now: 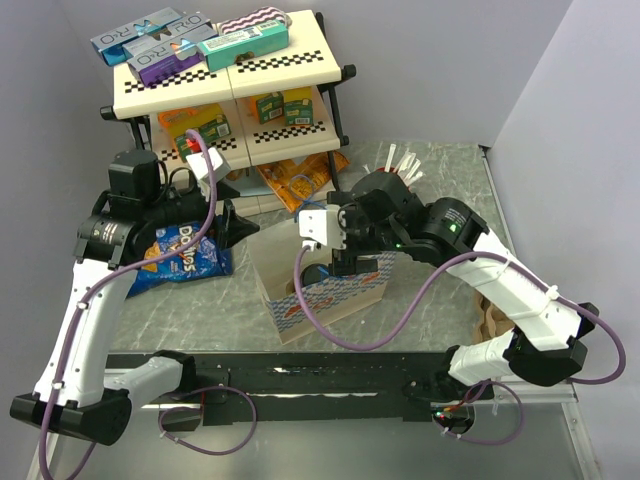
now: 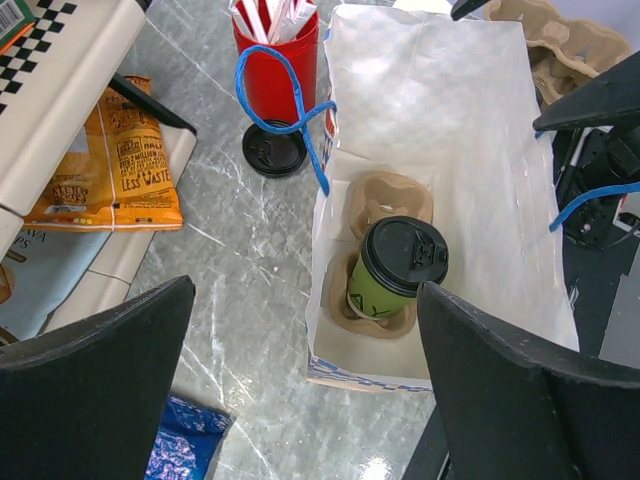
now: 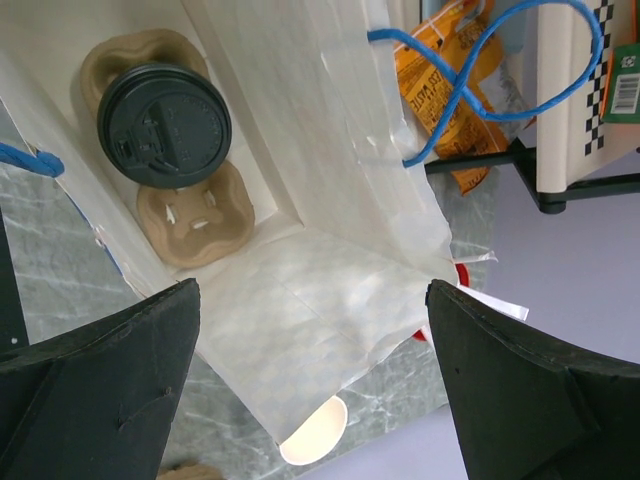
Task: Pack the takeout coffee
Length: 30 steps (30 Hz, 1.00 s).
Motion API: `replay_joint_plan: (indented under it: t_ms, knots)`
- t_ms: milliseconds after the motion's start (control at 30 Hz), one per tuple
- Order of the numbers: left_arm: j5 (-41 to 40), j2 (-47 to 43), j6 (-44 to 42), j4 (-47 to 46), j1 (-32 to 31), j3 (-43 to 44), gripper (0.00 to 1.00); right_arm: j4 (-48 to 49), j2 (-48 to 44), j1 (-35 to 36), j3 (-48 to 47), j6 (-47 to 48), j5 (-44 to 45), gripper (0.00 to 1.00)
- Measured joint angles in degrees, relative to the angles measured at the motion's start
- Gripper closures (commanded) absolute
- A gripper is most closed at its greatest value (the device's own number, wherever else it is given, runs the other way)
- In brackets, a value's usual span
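The takeout coffee [image 2: 390, 275], a green cup with a black lid, stands in a brown pulp carrier [image 2: 395, 195] at the bottom of an open white paper bag [image 2: 440, 100] with blue handles. In the right wrist view its lid [image 3: 165, 125] shows from above, beside the carrier's free slot [image 3: 195, 215]. In the top view the bag [image 1: 335, 295] stands mid-table. My left gripper [image 2: 305, 400] is open and empty, high beside the bag's left side [image 1: 240, 228]. My right gripper [image 3: 315, 380] is open and empty, above the bag's mouth [image 1: 348, 258].
A red cup of white sticks [image 2: 275, 80] stands behind the bag, with a loose black lid [image 2: 273, 150] next to it. A cream-white cup rim [image 3: 315, 430] peeks past the bag's edge. A snack shelf [image 1: 230, 80], a blue chip bag [image 1: 185, 255] and spare carriers [image 2: 560, 40] surround the bag.
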State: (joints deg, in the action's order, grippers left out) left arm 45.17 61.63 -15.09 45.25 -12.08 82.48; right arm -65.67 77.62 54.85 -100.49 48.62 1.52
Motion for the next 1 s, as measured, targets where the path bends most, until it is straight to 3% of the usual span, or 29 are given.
replay_joint_plan:
  t_ms: [500, 767, 1000]
  knots:
    - [-0.04, 2.8, 1.36, 0.02, 0.0, 0.0, 0.01, 0.59, 0.94, -4.98, -8.04, -6.91, -3.8, 0.0]
    - [0.04, 2.89, 2.82, -1.27, 0.0, 0.0, 0.01, 7.74, 0.98, -16.26, -16.65, -17.18, -5.51, 0.0]
    - [0.48, 3.32, 4.07, -2.62, 0.0, 0.57, 0.0, 10.4, 0.94, -25.31, -16.52, -24.57, -4.22, 0.0]
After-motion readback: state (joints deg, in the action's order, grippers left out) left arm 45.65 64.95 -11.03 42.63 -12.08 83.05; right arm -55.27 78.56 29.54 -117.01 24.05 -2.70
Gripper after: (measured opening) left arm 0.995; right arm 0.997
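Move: The red straw cup I head for stands about 24 cm ahead of my right hand, 6 cm to its right and 25 cm below. The paper bag is roughly 9 cm to this hand's left, 3 cm ahead and 22 cm down. The loose black lid lies some 19 cm ahead and 4 cm left, the empty cups 13 cm ahead and 20 cm right, both near table height. From my left hand the straw cup is about 22 cm ahead, 35 cm right and 29 cm below. I lift my open right hand clear of the paper bag, slowly at first and then fast, about 13 cm up, and sweep it forward and right towards the red straw cup, some 9 cm ahead and 8 cm across. On the way the wrist turns clockwise and raises the fingers from steeply down to mostly forward; they stay wide open, touching nothing by the end. ##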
